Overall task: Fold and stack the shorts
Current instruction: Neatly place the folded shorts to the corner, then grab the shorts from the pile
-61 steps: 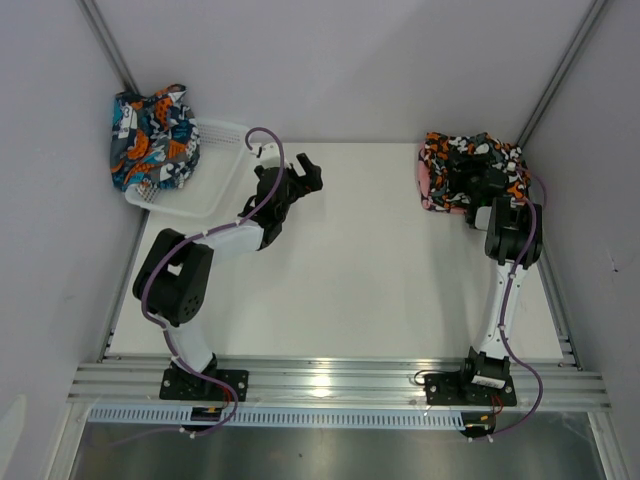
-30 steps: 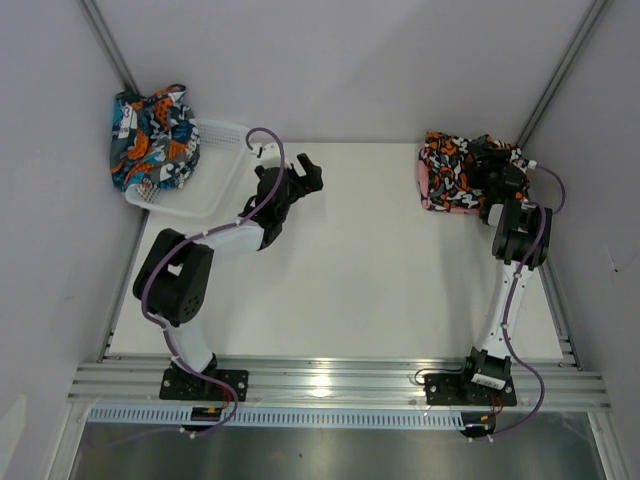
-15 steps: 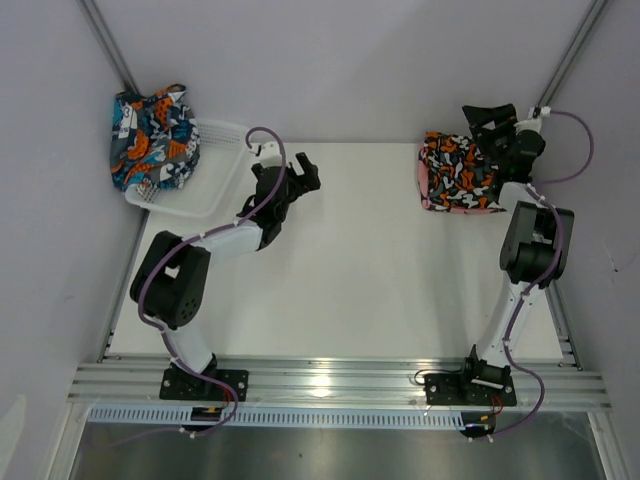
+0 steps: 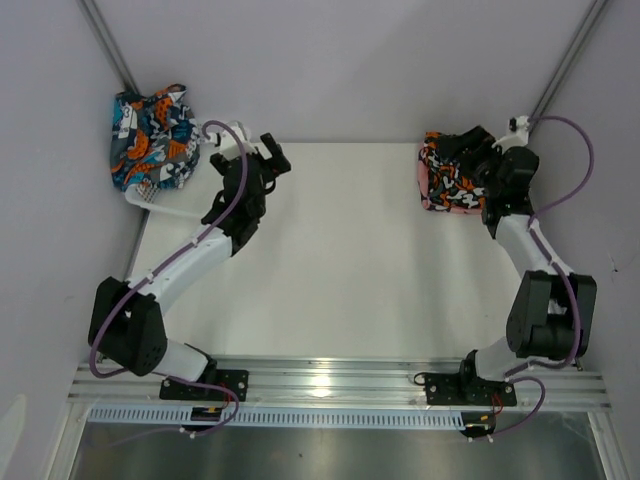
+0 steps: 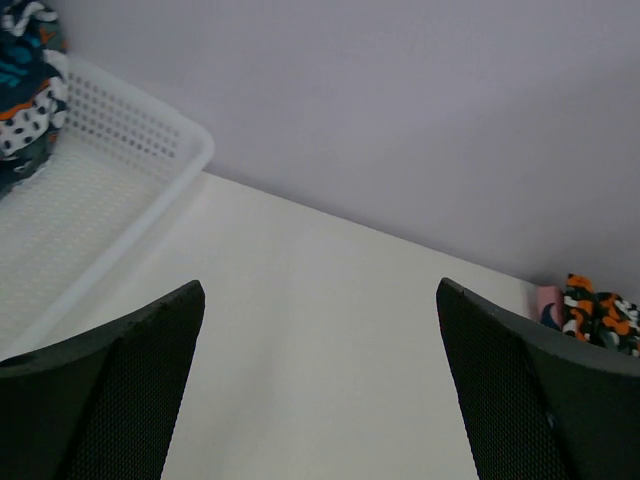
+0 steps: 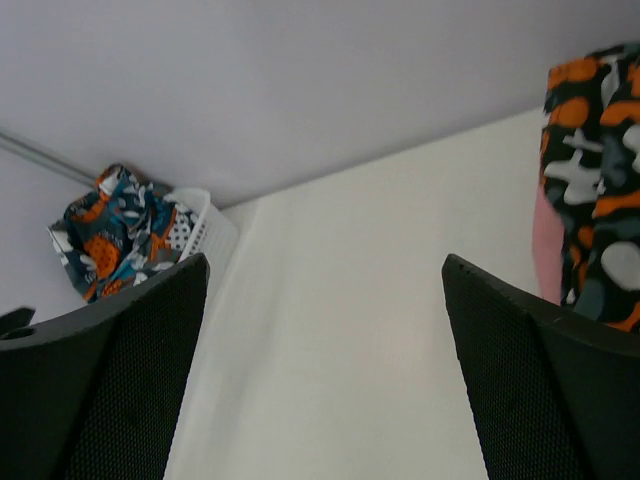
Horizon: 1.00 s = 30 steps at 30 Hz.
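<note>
The teal-navy shorts (image 4: 150,135) lie bunched in the far end of the white basket (image 4: 150,196) at the back left. At the back right, the black shorts with orange-white blotches (image 4: 452,182) lie folded on the pink shorts (image 4: 423,186), of which only an edge shows. My left gripper (image 4: 262,160) hovers open beside the basket's right rim, empty. My right gripper (image 4: 464,146) is open over the stack's far edge, facing left, holding nothing. The left wrist view shows the basket (image 5: 110,150) and the teal-navy shorts (image 5: 22,60). The black shorts (image 6: 595,220) fill the right wrist view's right side.
Grey walls close in the white table (image 4: 350,260) at the back and both sides. Slanted metal posts (image 4: 110,45) stand in the back corners. An aluminium rail (image 4: 330,380) carrying both arm bases runs along the near edge.
My left arm has stretched out and moved its gripper left and back to the basket's rim. My right gripper has opened, lifted off the black shorts and turned to face left.
</note>
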Each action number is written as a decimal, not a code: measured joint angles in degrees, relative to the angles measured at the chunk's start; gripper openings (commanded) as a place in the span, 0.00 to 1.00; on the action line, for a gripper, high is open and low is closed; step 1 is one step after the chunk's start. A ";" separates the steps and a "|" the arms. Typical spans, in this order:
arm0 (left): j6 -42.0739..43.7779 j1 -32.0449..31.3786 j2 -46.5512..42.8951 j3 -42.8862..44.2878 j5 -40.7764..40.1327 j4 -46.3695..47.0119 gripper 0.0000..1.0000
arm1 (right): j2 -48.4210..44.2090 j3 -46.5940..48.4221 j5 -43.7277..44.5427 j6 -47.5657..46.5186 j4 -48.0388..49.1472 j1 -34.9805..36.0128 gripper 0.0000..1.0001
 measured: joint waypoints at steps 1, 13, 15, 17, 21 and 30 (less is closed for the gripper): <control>-0.02 0.33 -0.31 0.11 -1.07 -1.07 0.99 | -2.32 -2.56 0.79 -1.18 -1.99 1.09 0.99; -9.18 21.22 8.28 15.39 -8.85 -23.08 0.99 | -29.64 -25.20 6.36 -5.77 -10.95 8.63 0.99; -9.38 23.82 11.54 18.91 -10.40 -24.04 0.99 | -32.02 -26.75 6.91 -5.88 -11.93 9.29 0.99; -9.05 26.25 14.88 21.68 -10.84 -24.81 0.99 | -32.83 -27.67 6.99 -5.86 -12.26 9.75 0.99; -7.15 30.58 24.52 28.52 -10.16 -25.62 0.99 | -33.62 -29.18 7.02 -6.38 -14.05 11.39 1.00; 3.32 33.03 48.89 48.72 -10.58 -29.49 0.99 | -37.94 -32.94 8.41 -8.66 -14.38 19.78 1.00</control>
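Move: The patterned shorts heaped in the white basket lie about 20 cm ahead of the left hand, 37 cm to its left and 21 cm below. The basket's middle is some 11 cm ahead, 25 cm left and 25 cm below that hand. From the right hand the same shorts are about 16 cm ahead and 95 cm left, 21 cm lower; the folded stack sits some 14 cm ahead, 12 cm right and 25 cm below it. Left hand, open, sweeps about 30 cm left, then down-forward towards the basket's shorts; right backs off 20 cm. ##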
